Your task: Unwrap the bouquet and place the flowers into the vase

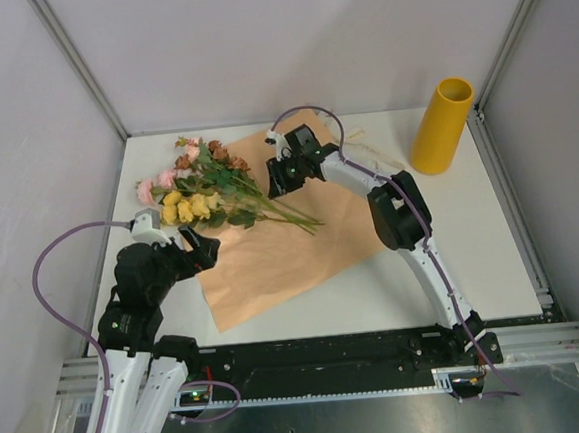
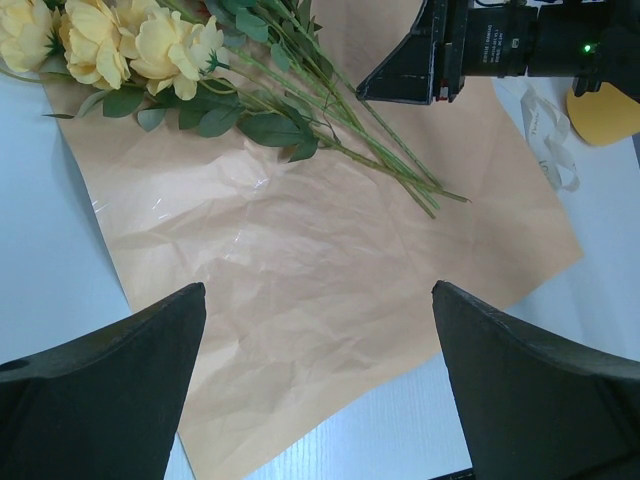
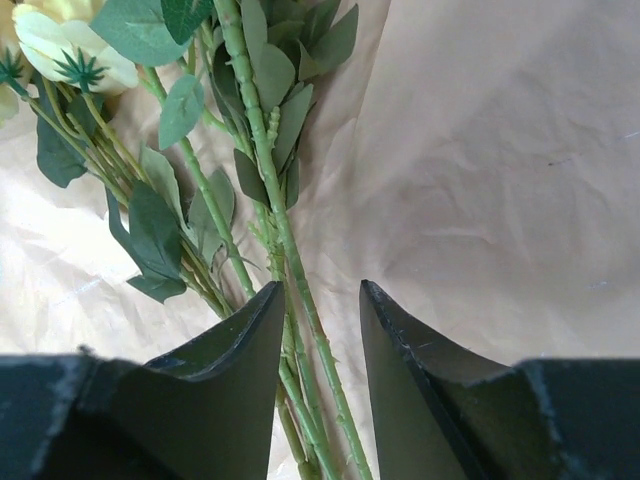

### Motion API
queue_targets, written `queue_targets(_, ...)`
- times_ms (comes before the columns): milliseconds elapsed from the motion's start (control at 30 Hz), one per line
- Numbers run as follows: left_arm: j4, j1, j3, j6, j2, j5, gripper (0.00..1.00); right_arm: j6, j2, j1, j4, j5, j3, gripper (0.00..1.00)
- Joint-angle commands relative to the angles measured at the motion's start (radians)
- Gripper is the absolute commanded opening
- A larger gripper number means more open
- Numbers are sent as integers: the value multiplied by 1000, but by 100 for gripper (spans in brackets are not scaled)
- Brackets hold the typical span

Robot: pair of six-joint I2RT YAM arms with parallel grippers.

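The bouquet lies unwrapped: its peach paper (image 1: pixel 272 248) is spread flat on the table, and the flowers (image 1: pixel 207 188) lie across its upper left part, blooms to the left and stems pointing right. My right gripper (image 3: pixel 322 290) hangs low over the green stems (image 3: pixel 270 190). Its jaws stand partly apart with a few stems in the gap, which lie against the left finger and clear of the right one. My left gripper (image 2: pixel 318 290) is wide open over the paper's (image 2: pixel 330 260) near left edge, holding nothing. The mustard-yellow vase (image 1: pixel 441 126) stands upright at the far right.
A cream ribbon (image 2: pixel 548 140) lies loose on the table between the paper and the vase. White walls with metal posts close in the table on the left, the back and the right. The right arm (image 1: pixel 400 213) reaches over the paper's right part.
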Motion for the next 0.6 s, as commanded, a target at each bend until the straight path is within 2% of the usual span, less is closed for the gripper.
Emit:
queue_targets(0,26,7,16,23,-8,20,100,19,19,-3,11,-41,53,41)
queue_targets(267,26,6,15,22,-12,18,100,41,36,-7,-13,-71,66,40)
queue_targets(333,27,6,15,23,-10,18,100,44,38,-8,-13,-79,66,37)
queue_targets(467,27,6,16,22,-7,19,100,45,32,-10,2,-78,60,23)
queue_targets(567,26,7,15,23,-9,18,100,48,21,-12,21,-81,48,18)
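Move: The green stem that the right fingers will shut on lies just under their tips, about 1 cm lower and 1 cm back, with no sideways offset. The yellow flowers are some 20 cm to that hand's left and 3 cm back, the orange roses about 10 cm left and 10 cm ahead, and the cut stem ends roughly 8 cm right and 9 cm back. From the left hand the stem spot lies about 24 cm ahead, 12 cm right and 17 cm below. Around the nearest green stem the right fingertips draw together, cutting their gap by about half, so that the stem stands between them; a firm pinch can't be seen yet. Before closing, the right hand eases down about 1 cm and back a little less, tipping by barely 5 degrees to bring the gap over the stem. ##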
